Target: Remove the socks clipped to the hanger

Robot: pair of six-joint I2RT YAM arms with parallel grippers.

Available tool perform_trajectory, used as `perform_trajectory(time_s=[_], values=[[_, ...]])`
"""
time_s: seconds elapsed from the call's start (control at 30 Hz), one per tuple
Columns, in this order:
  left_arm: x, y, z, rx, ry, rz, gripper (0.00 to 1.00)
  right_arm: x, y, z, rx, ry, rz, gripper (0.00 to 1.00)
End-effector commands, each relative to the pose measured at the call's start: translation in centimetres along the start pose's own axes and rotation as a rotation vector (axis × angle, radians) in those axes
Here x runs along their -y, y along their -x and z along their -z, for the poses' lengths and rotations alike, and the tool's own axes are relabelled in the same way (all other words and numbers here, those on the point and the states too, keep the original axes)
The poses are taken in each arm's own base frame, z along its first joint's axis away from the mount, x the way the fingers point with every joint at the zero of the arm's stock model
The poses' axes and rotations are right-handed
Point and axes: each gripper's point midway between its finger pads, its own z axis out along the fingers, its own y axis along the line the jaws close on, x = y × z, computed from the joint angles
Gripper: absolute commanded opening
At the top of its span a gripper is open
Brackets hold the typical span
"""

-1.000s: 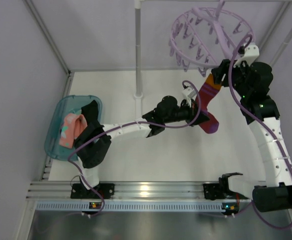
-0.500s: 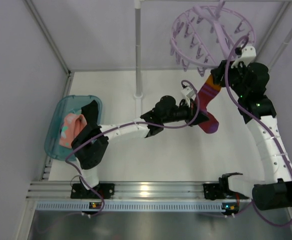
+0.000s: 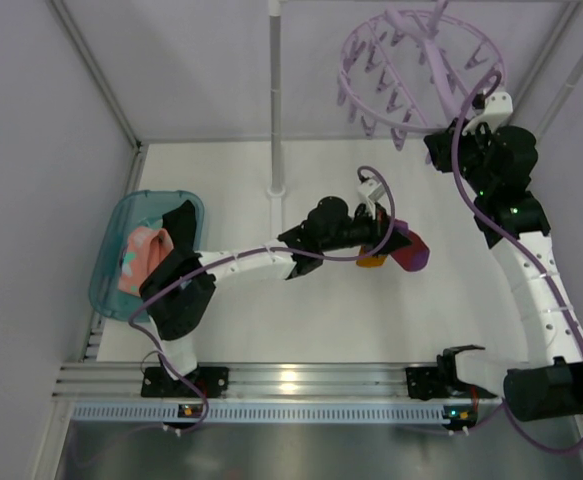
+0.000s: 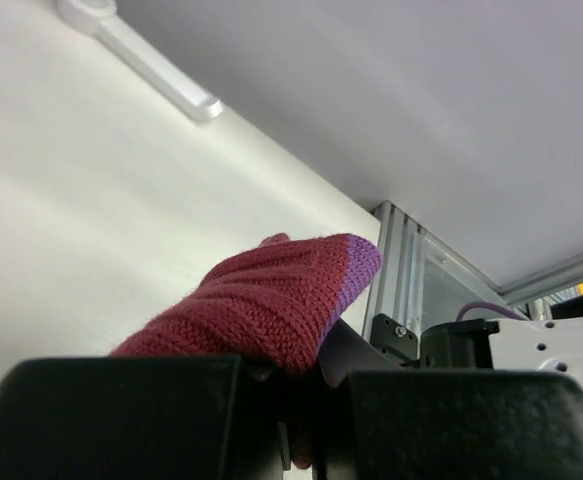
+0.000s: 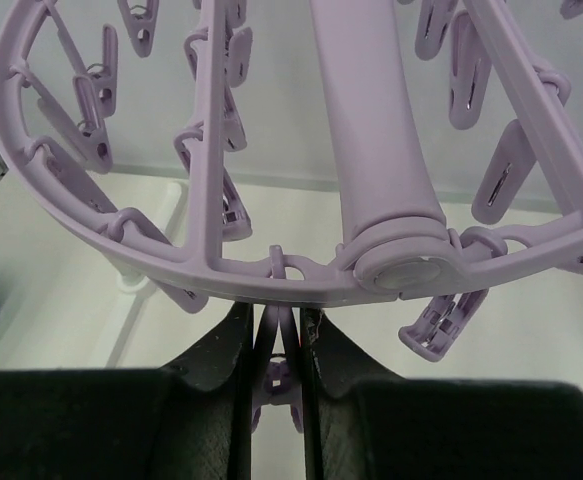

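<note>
The lilac hanger [image 3: 435,62] hangs at the back right, and its ring and bar [image 5: 386,150] fill the right wrist view. My right gripper [image 3: 439,148] is just under the ring's rim, shut on one lilac peg [image 5: 280,372] that is pinched between the black fingers. No sock hangs from that peg. The magenta, purple and orange sock [image 3: 408,252] droops at mid-table from my left gripper [image 3: 383,240], free of the hanger. In the left wrist view its knitted magenta body with a purple tip [image 4: 271,300] sticks out from the left gripper [image 4: 306,372].
A teal tub [image 3: 121,215] at the left edge holds a salmon pink sock [image 3: 139,262] and a black sock [image 3: 180,224]. A white pole [image 3: 275,100] stands on its base at the back centre. Frame rails line the cell's walls.
My right gripper has shut on the peg. The sock has come off the hanger and dropped, now drooping from my left gripper, which has shifted slightly left.
</note>
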Motion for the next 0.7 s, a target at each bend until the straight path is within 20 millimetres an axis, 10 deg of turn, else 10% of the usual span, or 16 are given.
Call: perform_trajectory(time_s=[0.0, 0.23, 0.33, 0.67], values=[[0.0, 2.1, 1.2, 0.081, 0.027, -0.012, 0.00, -1.1, 3.3, 0.6, 0.110, 0.029, 0.006, 0.00], [-2.9, 3.7, 4.0, 0.087, 0.218, -0.040, 0.00, -0.5, 2.7, 0.6, 0.084, -0.004, 0.008, 0.01], [-5.7, 5.1, 7.0, 0.077, 0.382, -0.045, 0.00, -0.5, 2.3, 0.6, 0.049, -0.006, 0.002, 0.48], [-11.6, 8.3, 19.6, 0.173, 0.673, 0.024, 0.00, 0.3, 1.9, 1.7, 0.013, -0.071, -0.042, 0.97]])
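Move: The left hand already grips the red sock; the teal bin it is bound for lies some 60 cm to its left, 8 cm farther out and 20 cm lower. In the bin, the black sock lies about 52 cm left and 14 cm ahead of this hand. The pole's foot is roughly 27 cm left, 18 cm ahead and 24 cm down. The right hand's fingers are still around an empty hanger clip, with the hanger ring's middle about 14 cm ahead and 3 cm left, slightly above. Dipping about 4 cm first, then coming back up and sweeping left with gathering speed, the left hand carries the red sock some 20 cm left and 10 cm forward towards the teal bin, wrist swinging about 30 degrees counter-clockwise, fingers still shut. The right hand stays nearly in place and, after a pause, opens wide, letting go of the clip. ##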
